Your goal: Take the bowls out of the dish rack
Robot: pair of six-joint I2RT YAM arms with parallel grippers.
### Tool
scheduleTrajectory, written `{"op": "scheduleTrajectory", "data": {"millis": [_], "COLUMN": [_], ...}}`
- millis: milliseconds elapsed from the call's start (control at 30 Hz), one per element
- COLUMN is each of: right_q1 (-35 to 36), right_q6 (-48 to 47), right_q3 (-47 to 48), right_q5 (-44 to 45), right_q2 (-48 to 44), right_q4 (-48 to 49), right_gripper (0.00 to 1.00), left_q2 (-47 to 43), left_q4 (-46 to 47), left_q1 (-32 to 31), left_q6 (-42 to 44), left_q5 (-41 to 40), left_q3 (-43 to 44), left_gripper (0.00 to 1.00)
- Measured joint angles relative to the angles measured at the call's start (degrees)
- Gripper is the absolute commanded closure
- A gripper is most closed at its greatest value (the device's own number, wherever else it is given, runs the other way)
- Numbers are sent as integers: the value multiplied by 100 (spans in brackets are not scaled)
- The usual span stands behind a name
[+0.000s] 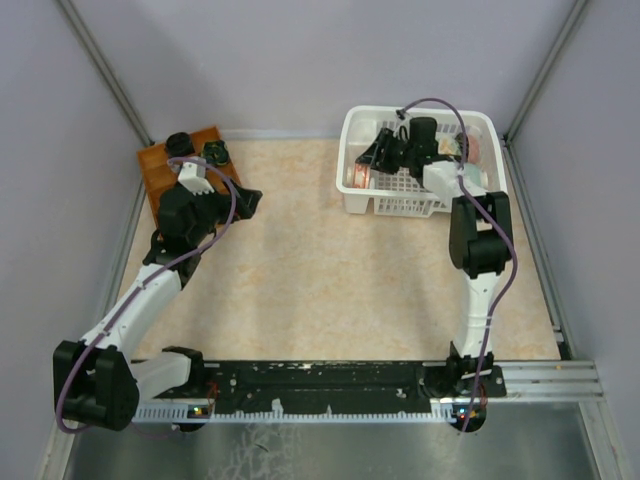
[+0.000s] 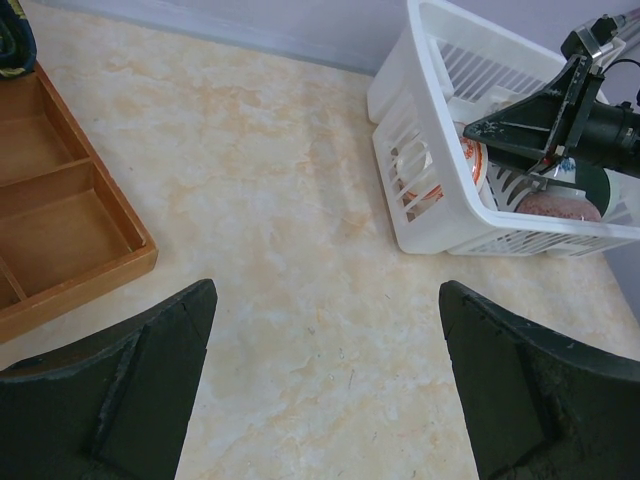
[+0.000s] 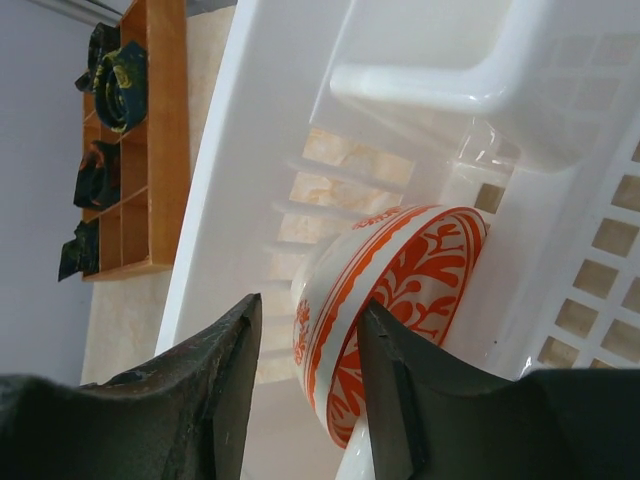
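Observation:
The white dish rack stands at the far right of the table. An orange-red and white patterned bowl sits on edge at the rack's left end, also visible through the slots as the same bowl. My right gripper reaches into the rack and straddles this bowl's rim: one finger lies inside the bowl against it, and the other stands outside with a gap. A dark red bowl and a green bowl lie further right. My left gripper hovers wide open over bare table, holding nothing.
An orange-brown compartment tray with small dark items sits at the far left, close beside the left arm. The rack wall rises right next to my right fingers. Purple walls enclose the table.

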Motion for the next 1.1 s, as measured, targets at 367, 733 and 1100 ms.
{"op": "scheduleTrajectory", "data": {"millis": [367, 733, 1100], "right_q1": [-24, -26, -61], "right_q6": [136, 662, 960], "right_q3": [-129, -341, -498], "right_q5": [-201, -562, -592], "right_q2": [13, 17, 9], "right_q4": [101, 319, 758], "right_gripper": [71, 100, 100], "left_q2": [0, 0, 0], "left_q4": [2, 4, 4], "left_q1": [0, 0, 0], "left_q6": [-4, -2, 0], "left_q5": [-20, -61, -118], "left_q3": [-17, -68, -70], "left_gripper": [2, 2, 2]}}
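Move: The orange-patterned bowl stands on edge in the rack's left compartment, its rim already between the right hand's open fingers; its middle is about 1 cm ahead, 1 cm left and 4 cm below. The white holder in the far left corner is roughly 8 cm ahead and level sideways; the blue-patterned bowl is about 16 cm right, 1 cm back. From the left hand the orange-patterned bowl lies some 16 cm ahead, 24 cm right and well below. Close the right gripper from its half-open straddle until the fingers pinch the orange-patterned bowl's upper rim, one finger inside and one outside. While closing, ease the hand back about 1.5 cm and left about 1 cm, dipping slightly, and roll the wrist some 10 degrees so its left side rises. ##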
